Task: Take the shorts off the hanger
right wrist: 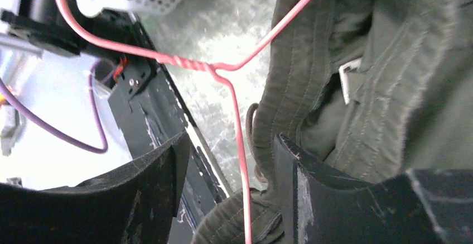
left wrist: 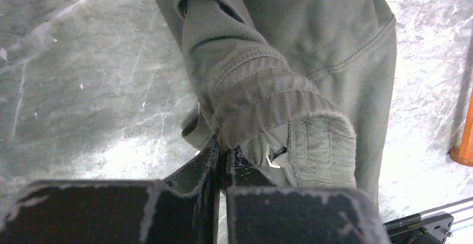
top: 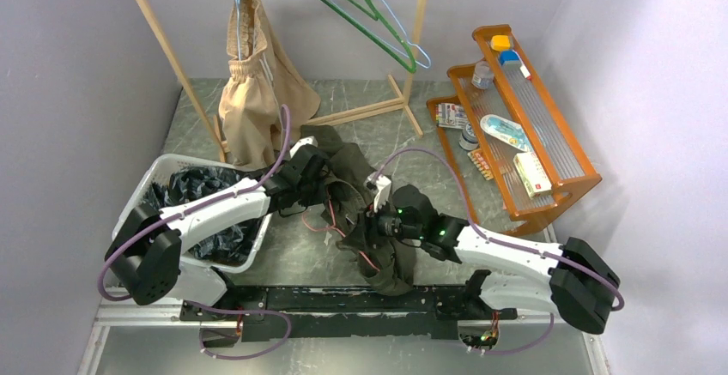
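Note:
The olive green shorts (top: 345, 159) lie draped between my two arms in the middle of the table, still on a pink wire hanger (top: 329, 223). My left gripper (top: 321, 178) is shut on their gathered waistband (left wrist: 262, 96); in the left wrist view the jaws (left wrist: 223, 153) pinch the fabric. My right gripper (right wrist: 228, 143) stands open, with the pink hanger (right wrist: 189, 61) wire running down between its fingers and the olive shorts (right wrist: 362, 87) against the right finger (right wrist: 290, 166). Light beige shorts (top: 249, 83) hang from a blue hanger on the wooden rack.
A white basket (top: 163, 166) at the left holds dark patterned shorts (top: 185, 193). A green hanger (top: 360, 15) and a bare blue hanger (top: 403, 32) hang on the rack (top: 159, 36). An orange shelf (top: 549, 126) with small items stands at the right.

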Tool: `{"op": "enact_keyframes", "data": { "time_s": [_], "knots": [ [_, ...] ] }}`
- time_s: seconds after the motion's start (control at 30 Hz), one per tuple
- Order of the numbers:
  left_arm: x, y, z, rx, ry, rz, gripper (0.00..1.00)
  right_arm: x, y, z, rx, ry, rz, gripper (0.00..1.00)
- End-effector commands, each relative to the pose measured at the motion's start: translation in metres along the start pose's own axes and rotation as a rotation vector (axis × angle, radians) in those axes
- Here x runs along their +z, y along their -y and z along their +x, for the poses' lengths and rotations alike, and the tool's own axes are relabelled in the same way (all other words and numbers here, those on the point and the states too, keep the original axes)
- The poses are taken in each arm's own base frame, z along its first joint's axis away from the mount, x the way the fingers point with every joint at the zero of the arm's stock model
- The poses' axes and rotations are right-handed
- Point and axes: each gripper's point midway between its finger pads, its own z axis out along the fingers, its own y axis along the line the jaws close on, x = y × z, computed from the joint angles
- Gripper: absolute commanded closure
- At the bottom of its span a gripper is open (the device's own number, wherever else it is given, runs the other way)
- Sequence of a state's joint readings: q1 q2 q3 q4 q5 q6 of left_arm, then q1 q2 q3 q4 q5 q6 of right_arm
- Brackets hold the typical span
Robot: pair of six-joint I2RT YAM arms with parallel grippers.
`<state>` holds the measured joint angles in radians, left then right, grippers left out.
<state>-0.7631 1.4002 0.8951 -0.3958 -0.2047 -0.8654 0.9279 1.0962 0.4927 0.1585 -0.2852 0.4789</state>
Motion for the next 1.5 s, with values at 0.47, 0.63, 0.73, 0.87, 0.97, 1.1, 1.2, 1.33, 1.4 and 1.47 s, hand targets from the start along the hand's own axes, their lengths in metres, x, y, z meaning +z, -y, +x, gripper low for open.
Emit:
{"op": "enact_keyframes", "data": {
  "time_s": [0.47, 0.63, 0.73, 0.87, 0.97, 1.1, 1.2, 1.33, 1.4, 1.47],
  "knots": [
    [-0.028, -0.01, -0.02, -0.053, 0.091, -0.053, 0.93, 0.012, 0.023, -0.001, -0.151, 0.06, 0.175, 0.92],
    [-0.038, -0.03, -0.029, -0.048, 0.135, -0.154, 0.93, -0.006, 0.023, 0.019, -0.084, 0.069, 0.148, 1.0],
    [-0.039, -0.033, -0.032, -0.047, 0.155, -0.171, 0.93, -0.015, 0.014, 0.025, -0.072, 0.061, 0.1, 1.0],
    [-0.041, -0.03, -0.041, -0.035, 0.179, -0.174, 0.93, -0.024, -0.004, 0.034, -0.087, 0.014, 0.0, 1.0],
    [-0.042, -0.022, -0.052, -0.02, 0.199, -0.167, 0.93, -0.029, -0.024, 0.037, -0.107, -0.01, -0.109, 1.0],
    [-0.044, -0.009, -0.062, 0.003, 0.225, -0.113, 0.93, -0.037, -0.043, 0.04, -0.141, -0.061, -0.205, 1.0],
    [-0.047, -0.008, -0.071, 0.002, 0.237, -0.08, 0.93, -0.044, -0.052, 0.04, -0.155, -0.072, -0.246, 1.0],
    [-0.054, -0.02, -0.083, -0.016, 0.255, -0.111, 0.93, -0.051, -0.054, 0.041, -0.182, -0.068, -0.259, 1.0],
    [-0.056, -0.022, -0.085, -0.019, 0.261, -0.103, 0.93, -0.053, -0.053, 0.041, -0.192, -0.065, -0.259, 1.0],
    [-0.056, -0.023, -0.083, -0.018, 0.254, -0.096, 0.93, -0.056, -0.054, 0.043, -0.203, -0.072, -0.267, 1.0]
  ]
}}
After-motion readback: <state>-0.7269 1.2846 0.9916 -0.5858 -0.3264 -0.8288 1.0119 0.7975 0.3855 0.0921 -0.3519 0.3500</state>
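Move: The right hand hangs open over the pink hanger: the middle of its wire lies about 3 cm below, 1 cm ahead and 1 cm to the left. The shorts' middle is some 7 cm ahead of the right hand, 1 cm right and 8 cm lower. The left hand already holds the waistband; from there the hanger is about 11 cm back, 7 cm right and slightly lower, and the basket 31 cm left, 4 cm back, 6 cm down. Down first, by about 3.5 cm, the right hand closes its fingers on the pink hanger's wire, then draws it back towards the base and up, some 6 cm each, drifting a little right and turning roughly 15 degrees counter-clockwise. The left hand keeps its pinch on the waistband and lifts it up and left, away from the hanger hand. ##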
